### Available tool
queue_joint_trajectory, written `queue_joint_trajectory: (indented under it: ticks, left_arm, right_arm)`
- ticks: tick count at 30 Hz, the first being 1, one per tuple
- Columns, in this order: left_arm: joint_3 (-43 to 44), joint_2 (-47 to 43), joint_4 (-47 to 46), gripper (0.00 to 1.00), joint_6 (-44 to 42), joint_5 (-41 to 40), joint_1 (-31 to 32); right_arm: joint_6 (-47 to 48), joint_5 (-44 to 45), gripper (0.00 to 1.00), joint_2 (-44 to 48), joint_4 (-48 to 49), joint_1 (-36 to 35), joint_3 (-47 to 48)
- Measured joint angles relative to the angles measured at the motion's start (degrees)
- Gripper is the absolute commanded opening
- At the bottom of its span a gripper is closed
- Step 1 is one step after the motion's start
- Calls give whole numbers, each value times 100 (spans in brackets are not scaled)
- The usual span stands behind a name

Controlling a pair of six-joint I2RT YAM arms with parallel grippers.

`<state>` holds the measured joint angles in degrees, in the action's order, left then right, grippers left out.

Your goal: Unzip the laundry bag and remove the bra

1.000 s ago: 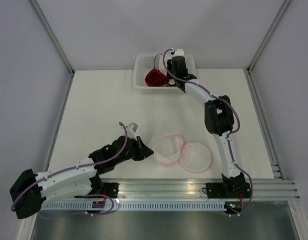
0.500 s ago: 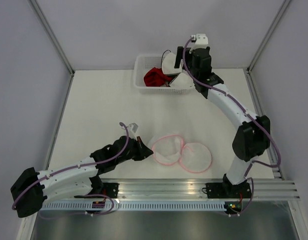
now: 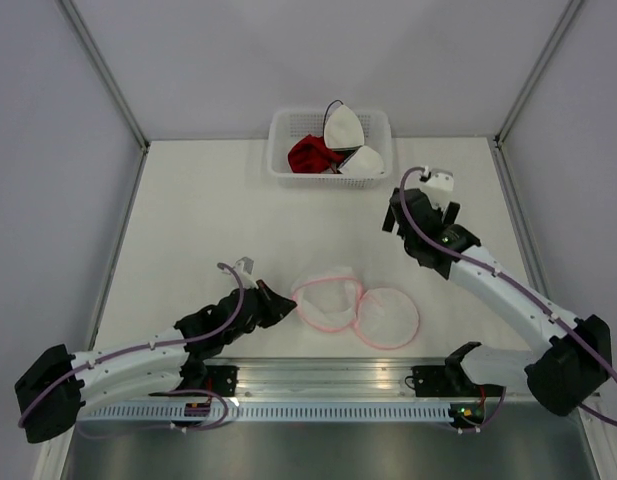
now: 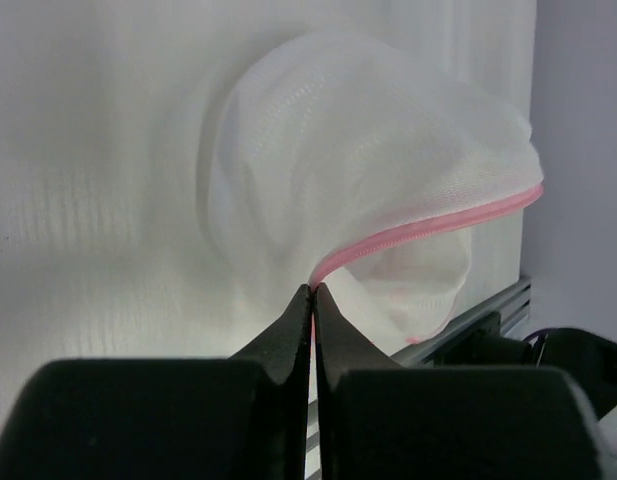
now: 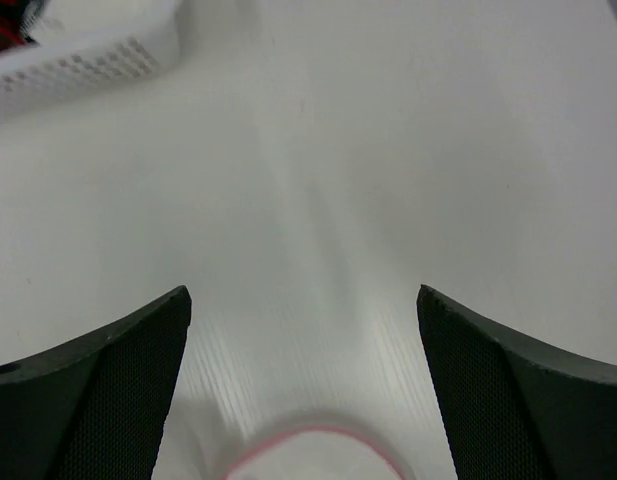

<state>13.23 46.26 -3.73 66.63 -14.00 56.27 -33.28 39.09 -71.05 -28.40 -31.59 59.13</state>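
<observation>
The laundry bag lies unzipped near the front edge, spread as two white mesh halves with pink trim. My left gripper is shut on the pink zipper trim at the bag's left edge; its tips meet on the trim, and the mesh dome rises beyond. The white bra lies in the basket, its two cups showing. My right gripper is open and empty, hovering over the table between basket and bag. Its wide-spread fingers frame bare table and a bit of pink trim.
The white perforated basket at the back centre also holds a red cloth item; its corner shows in the right wrist view. An aluminium rail runs along the front edge. Grey walls enclose the table on three sides.
My right arm has left the basket, with the white bra now lying in it, and swung down towards the bag. My left gripper has shifted slightly, still holding the trim.
</observation>
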Motion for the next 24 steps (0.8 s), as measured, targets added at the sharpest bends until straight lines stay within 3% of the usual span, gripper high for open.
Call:
queue_joint_trajectory:
  ticks: [7, 16, 24]
  left_arm:
    - [-127, -42, -789, 2, 660, -1257, 223]
    - [310, 682, -1287, 2, 1172, -2063, 271]
    - [144, -63, -1132, 2, 1419, -2774, 313]
  right_arm:
    - [-1366, -2, 98, 1292, -1268, -822, -848]
    - [-2179, -837, 98, 1816, -1419, -1119, -1805]
    - [-2586, -1565, 98, 2566, -1386, -1320, -2511]
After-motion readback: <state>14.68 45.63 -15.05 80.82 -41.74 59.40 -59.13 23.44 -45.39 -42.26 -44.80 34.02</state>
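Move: Back toward the arms' side lies the laundry bag's round mesh lid, some 17 cm behind the open right hand, about 11 cm to its left and 19 cm below; the bag's body is about 13 cm back and 28 cm left of that hand, the crate with the bras some 28 cm ahead and 26 cm left. For the left hand, already shut on the bag's pink rim, the bag's middle is about 3 cm ahead and 10 cm right, 6 cm lower, the lid about 27 cm right and level with it. Coming away from the crate, the empty right hand swings back about 15 cm and down 10 cm towards the mesh lid, fingers staying wide while they tip downward and the hand's left side rises. The left hand keeps its pinch on the bag's rim and draws it forward about 6 cm and up, easing left near the end and turning some 25 degrees counter-clockwise. ##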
